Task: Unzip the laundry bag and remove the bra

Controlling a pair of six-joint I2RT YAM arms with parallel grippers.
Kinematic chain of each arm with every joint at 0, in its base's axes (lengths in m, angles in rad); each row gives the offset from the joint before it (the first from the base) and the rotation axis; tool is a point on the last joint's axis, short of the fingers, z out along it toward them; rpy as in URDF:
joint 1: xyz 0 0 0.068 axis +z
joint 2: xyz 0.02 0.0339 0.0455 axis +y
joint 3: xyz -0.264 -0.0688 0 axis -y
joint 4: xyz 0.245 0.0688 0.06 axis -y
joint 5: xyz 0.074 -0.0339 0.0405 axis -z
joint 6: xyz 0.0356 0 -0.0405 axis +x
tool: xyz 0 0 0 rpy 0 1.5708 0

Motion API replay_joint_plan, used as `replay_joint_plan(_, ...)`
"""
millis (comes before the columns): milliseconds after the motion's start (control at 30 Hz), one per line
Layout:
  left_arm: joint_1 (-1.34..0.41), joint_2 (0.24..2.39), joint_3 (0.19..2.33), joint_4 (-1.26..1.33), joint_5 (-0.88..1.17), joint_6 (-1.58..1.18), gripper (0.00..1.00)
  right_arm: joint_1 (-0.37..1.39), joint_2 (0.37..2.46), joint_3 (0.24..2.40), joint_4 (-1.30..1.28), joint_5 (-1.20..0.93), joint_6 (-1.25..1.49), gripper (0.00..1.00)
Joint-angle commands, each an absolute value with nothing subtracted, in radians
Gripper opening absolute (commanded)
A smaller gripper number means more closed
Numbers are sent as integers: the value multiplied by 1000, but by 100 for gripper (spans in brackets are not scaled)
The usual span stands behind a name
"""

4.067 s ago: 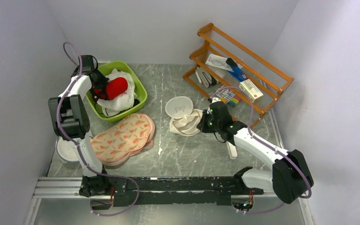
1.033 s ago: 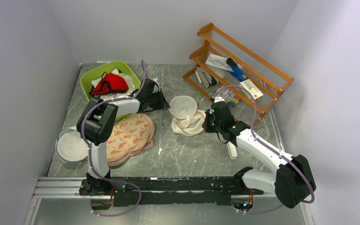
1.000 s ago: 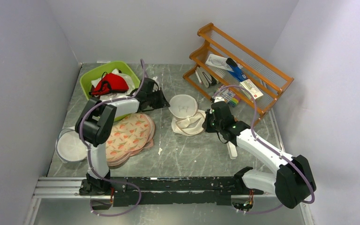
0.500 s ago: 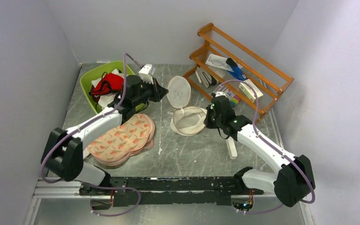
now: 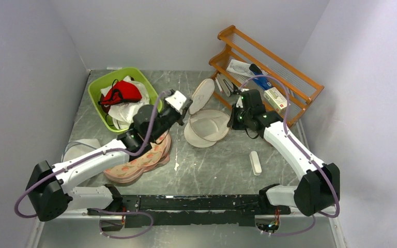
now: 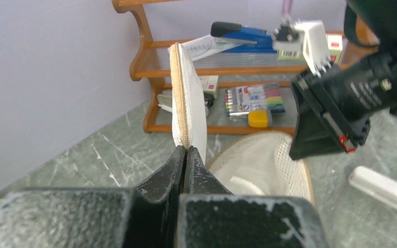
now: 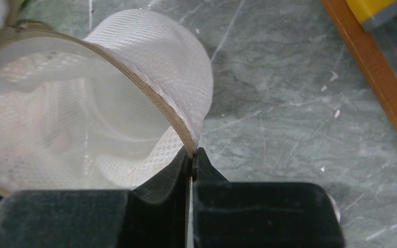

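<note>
The laundry bag lies open in the middle of the table. Its white mesh body [image 5: 207, 126] gapes upward and its round lid [image 5: 202, 95] stands up on edge. My left gripper [image 5: 187, 107] is shut on the lid's zipper edge [image 6: 186, 98], its tips [image 6: 186, 151] pinching it from below. My right gripper [image 5: 233, 122] is shut on the tan rim [image 7: 160, 111] of the bag body [image 7: 134, 103], at its right side, tips [image 7: 193, 153] together. The red bra [image 5: 125, 92] with black straps lies on white garments in the green basket [image 5: 134, 72], apart from both grippers.
A wooden rack [image 5: 266, 72] with a stapler, markers and boxes stands at the back right, close behind the right wrist. Peach fruit-printed pads [image 5: 139, 155] lie under the left forearm. A plain white round bag [image 5: 80, 150] is at the left. A white stick [image 5: 256, 163] lies front right.
My left gripper left the basket with the bra lying there, crossed to the bag and took its lid. The lid swung up and the bag spread open. My right gripper drew back right.
</note>
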State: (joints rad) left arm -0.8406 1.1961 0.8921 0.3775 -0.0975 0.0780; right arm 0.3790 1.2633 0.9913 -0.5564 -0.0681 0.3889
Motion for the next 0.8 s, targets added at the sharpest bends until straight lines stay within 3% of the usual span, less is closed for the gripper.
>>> replay_joint_plan(0,-944,1213,850,454,-309,314,7,367,1303,1079,-661,-150,319,0)
replay_joint_plan(167,-1034,1266,805,538,-455,444,7,366,1306,1095,-698,-108,299,0)
replay_joint_plan(400,-1080,1329,776,490,-351,446,7,365,1310,1022,-627,-149,319,0)
replay_joint_plan(600,-1116,1357,766,451,-380,491,7,365,1278,1008,-568,-159,345,0)
replay_joint_plan(767,-1143,1374,766,418,-337,518,7,365,1273,989,-563,-147,347,5)
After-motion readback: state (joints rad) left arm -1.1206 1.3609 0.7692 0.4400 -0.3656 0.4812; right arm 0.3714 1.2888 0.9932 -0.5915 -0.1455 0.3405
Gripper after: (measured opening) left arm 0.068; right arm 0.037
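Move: My left hand is up high, pinching the rim of the laundry bag's raised lid. The open bag body lies about 8 cm to its right, roughly level with it forward and some 22 cm below. From my right hand, which pinches the bag's rim, that body is around 8 cm left and 6 cm lower. The patterned mats lie about 22 cm left of my left hand, 6 cm back and 30 cm down. I lower my left hand about 10 cm towards the bag body, easing back and to the right some 4 cm each and rolling it some 30 degrees so its left side rises, fingers still shut on the lid's rim. My right hand keeps its pinch on the bag's rim, lifts slightly, then sinks and draws back a little. ##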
